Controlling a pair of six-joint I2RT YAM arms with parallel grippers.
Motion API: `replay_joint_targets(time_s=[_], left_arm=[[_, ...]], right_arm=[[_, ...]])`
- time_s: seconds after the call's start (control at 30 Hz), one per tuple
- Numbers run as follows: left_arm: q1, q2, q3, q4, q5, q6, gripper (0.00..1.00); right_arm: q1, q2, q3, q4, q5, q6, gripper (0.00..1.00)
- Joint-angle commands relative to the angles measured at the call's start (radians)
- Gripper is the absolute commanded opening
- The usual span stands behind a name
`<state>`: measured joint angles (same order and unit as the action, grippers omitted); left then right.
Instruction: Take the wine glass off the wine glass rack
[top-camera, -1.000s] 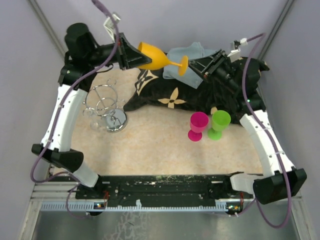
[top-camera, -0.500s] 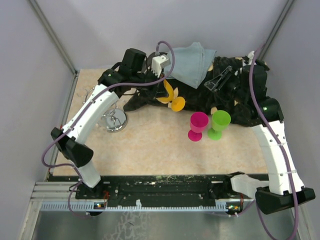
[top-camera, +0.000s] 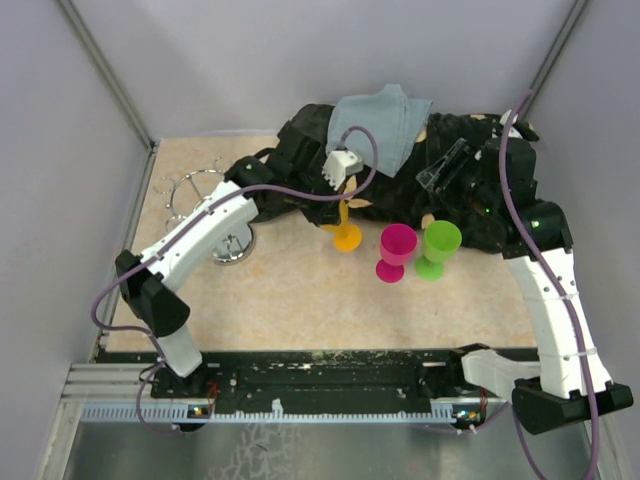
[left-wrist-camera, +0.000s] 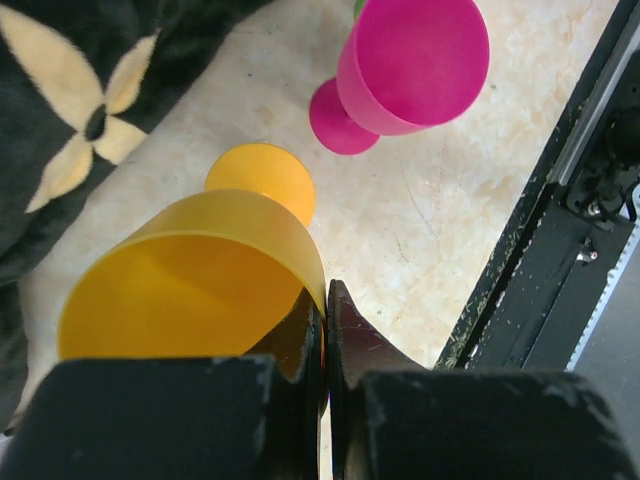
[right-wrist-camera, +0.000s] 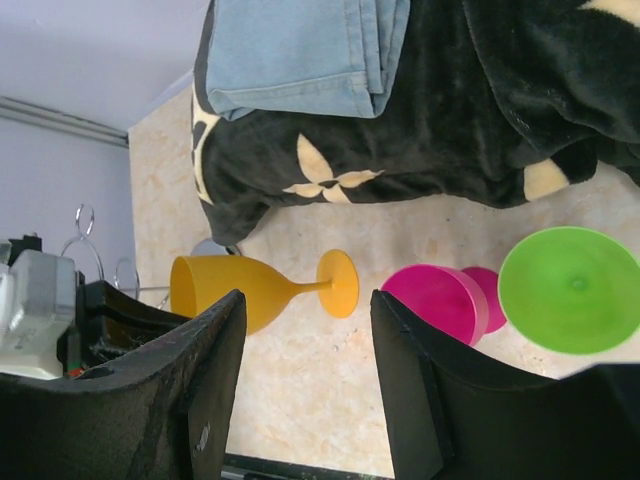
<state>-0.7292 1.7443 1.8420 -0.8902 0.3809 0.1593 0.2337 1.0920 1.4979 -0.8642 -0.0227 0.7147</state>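
Observation:
My left gripper is shut on the rim of the orange wine glass, jaws pinching the bowl's wall. The glass hangs roughly foot-down, its foot low over the table just left of the pink glass; whether it touches the table I cannot tell. The chrome wine glass rack stands at the far left with no glass on it. My right gripper is open and holds nothing, above the black blanket, looking down on the orange glass.
A pink glass and a green glass stand upright side by side right of centre. A black flower-patterned blanket with a blue cloth on it covers the back right. Grey walls close in the table.
My left arm swung the orange glass from the back left to the table's middle and turned it foot-down. My right gripper let go of the foot, drew back and opened wider.

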Motion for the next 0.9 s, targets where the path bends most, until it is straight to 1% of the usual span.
replay_joint_targets(time_s=[0.0,0.27,0.57,0.87], left_arm=[[-0.046,0.015,-0.021,-0.012,-0.053,0.041,0.00],[-0.108,0.070,-0.040,-0.020,-0.088,0.052,0.00],[-0.121,0.164,0.001,-0.056,-0.103,0.059,0.00],[-0.155,0.196,0.040,-0.064,-0.098,0.052,0.00]], right_arm=[[0.003,-0.036,0.027,-0.008,0.042,-0.025,0.54],[0.004,-0.045,0.028,-0.028,0.063,-0.032,0.54],[0.003,-0.042,0.050,-0.055,0.073,-0.044,0.54],[0.004,-0.055,0.017,-0.039,0.069,-0.031,0.54]])
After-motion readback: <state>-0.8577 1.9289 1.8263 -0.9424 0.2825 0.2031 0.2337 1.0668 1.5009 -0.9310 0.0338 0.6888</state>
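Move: The left hand holds the orange wine glass upright by its rim; the bare table spot it is bound for lies about 25 cm below, some 4 cm back and 4 cm to the right. From that hand, the pink glass stands roughly 16 cm right and 5 cm back, the green one 27 cm right and 5 cm back, their middles some 18 cm lower. For the right hand that spot is about 15 cm left, 4 cm back and 35 cm down. The left hand, still pinching the orange glass's rim, lowers it about 10 cm beside the pink glass, tilting steeper. ##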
